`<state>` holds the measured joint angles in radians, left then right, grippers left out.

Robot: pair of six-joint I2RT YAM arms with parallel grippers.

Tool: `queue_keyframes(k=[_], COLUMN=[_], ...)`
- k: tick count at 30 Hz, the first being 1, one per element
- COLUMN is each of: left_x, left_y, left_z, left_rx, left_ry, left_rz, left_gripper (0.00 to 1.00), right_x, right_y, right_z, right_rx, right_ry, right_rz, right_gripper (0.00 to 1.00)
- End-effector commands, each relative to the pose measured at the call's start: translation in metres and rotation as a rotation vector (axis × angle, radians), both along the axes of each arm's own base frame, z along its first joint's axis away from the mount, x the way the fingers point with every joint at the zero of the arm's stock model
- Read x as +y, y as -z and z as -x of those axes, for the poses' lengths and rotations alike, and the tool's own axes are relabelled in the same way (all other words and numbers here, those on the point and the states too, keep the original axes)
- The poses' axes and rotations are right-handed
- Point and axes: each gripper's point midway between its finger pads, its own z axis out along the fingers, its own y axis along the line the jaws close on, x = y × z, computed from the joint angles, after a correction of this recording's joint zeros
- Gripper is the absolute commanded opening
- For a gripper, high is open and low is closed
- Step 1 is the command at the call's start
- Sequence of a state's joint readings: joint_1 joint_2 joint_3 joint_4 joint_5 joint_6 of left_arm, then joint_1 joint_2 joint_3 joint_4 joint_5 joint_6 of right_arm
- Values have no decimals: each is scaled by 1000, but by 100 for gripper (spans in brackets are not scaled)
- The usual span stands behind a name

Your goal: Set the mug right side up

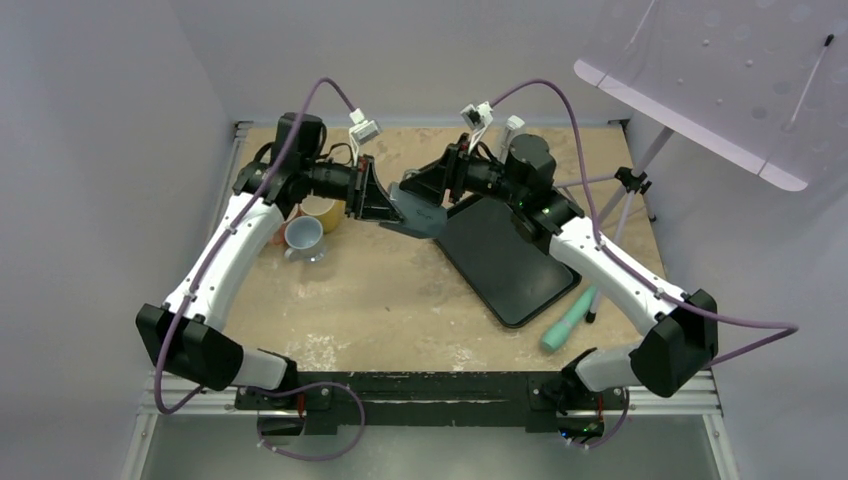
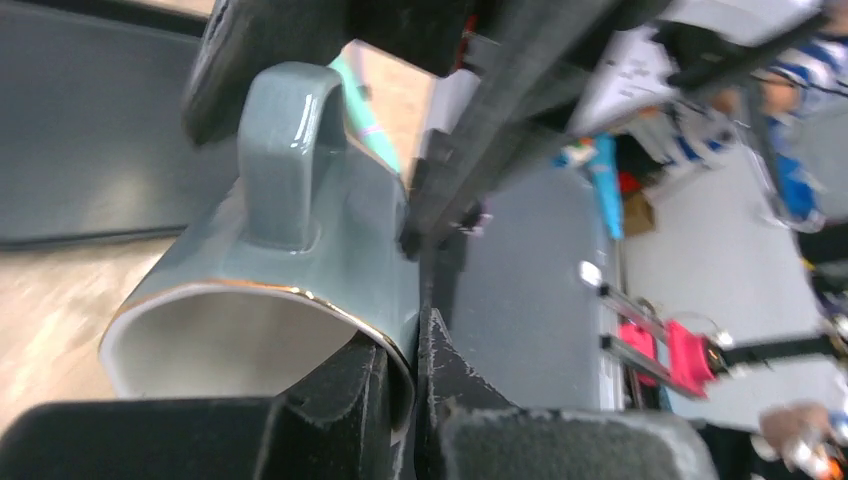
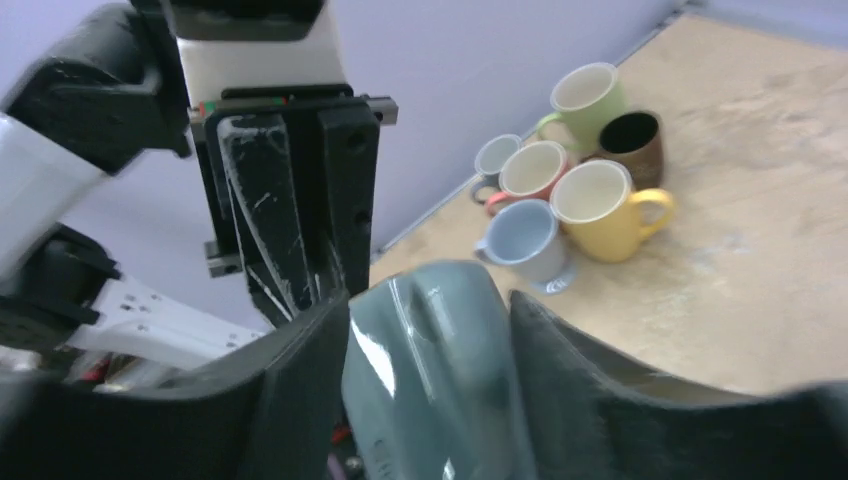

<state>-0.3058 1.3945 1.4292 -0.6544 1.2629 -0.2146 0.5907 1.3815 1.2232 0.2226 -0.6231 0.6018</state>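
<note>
A grey-blue mug [image 1: 424, 218] with a gold rim hangs in the air between both grippers, above the middle of the table, lying roughly on its side. My left gripper [image 1: 390, 208] is shut on its rim wall, one finger inside the mouth and one outside [image 2: 415, 350]. The mug's handle [image 2: 290, 150] faces the left wrist camera. My right gripper [image 1: 428, 195] is opening to let go of the mug's body [image 3: 430, 370] from the other side, with a finger still beside each flank. The left gripper's fingers [image 3: 295, 220] show just behind the mug in the right wrist view.
Several upright mugs stand in a cluster at the back left, among them a yellow one [image 3: 600, 210], a light blue one [image 1: 304, 236], a green one [image 3: 585, 100] and a brown one [image 3: 630, 140]. A black tray [image 1: 500, 262] lies centre right. A teal tool [image 1: 565, 325] lies beside it. A tripod [image 1: 630, 185] stands at the right edge.
</note>
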Motion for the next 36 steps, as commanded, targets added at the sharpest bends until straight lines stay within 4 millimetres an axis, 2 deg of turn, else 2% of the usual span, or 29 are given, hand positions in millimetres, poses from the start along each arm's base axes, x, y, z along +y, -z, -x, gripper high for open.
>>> queue_keyframes(k=[1, 3, 7, 12, 16, 20, 21, 25, 31, 36], left_x=[26, 39, 63, 98, 104, 102, 100, 99, 100, 116], left_y=[43, 58, 91, 127, 142, 139, 132, 133, 167, 193], left_z=[-49, -63, -90, -144, -181, -214, -224, -256, -282, -293], left_rx=[-176, -237, -287, -345, -423, -512, -539, -547, -504, -441], left_ry=[-218, -240, -250, -299, -283, -284, -301, -342, -345, -360], left_rz=[-344, -460, -663, -955, -1064, -1099, -1094, -1133, -1182, -1213], left_gripper=[0, 0, 0, 0, 0, 0, 0, 0, 0, 0], right_x=[-18, -27, -51, -73, -78, -80, -81, -84, -90, -97], right_y=[-26, -18, -9, 5, 12, 20, 22, 30, 40, 45], right_z=[-21, -27, -43, -55, -54, -53, -53, -51, -48, -43], right_rx=[-74, -55, -16, 17, 22, 35, 38, 53, 67, 77], right_ry=[175, 241, 411, 539, 551, 559, 559, 566, 577, 589], right_rz=[7, 45, 110, 213, 248, 267, 270, 288, 326, 354], right_gripper=[84, 88, 90, 92, 93, 94, 94, 95, 96, 96])
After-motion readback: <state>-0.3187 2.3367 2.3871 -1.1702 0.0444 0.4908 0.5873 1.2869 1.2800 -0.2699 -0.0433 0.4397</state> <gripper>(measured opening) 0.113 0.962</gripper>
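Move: The left hand pinches the sideways grey-blue mug by its rim; the free table spot it heads for lies about 27 cm ahead, 10 cm left and 30 cm below. The yellow mug is some 19 cm ahead and 18 cm left of that hand, the brown mug 26 ahead and 22 left, the light-blue mug 13 ahead and 21 left, all about 29 cm lower. The grey-blue mug's middle sits 4 cm behind the right hand, 1 cm left and 3 cm below. Forward about 27 cm, down 20 and left 10 goes the left hand, keeping its rim pinch while turning its fingers from pointing right to straight down; it sinks first, runs nearly level, then dips again towards the spot right of the brown mug. The right fingers finish opening and leave the mug, that hand backing right, down and slightly forward, swinging clockwise some 30 degrees. ##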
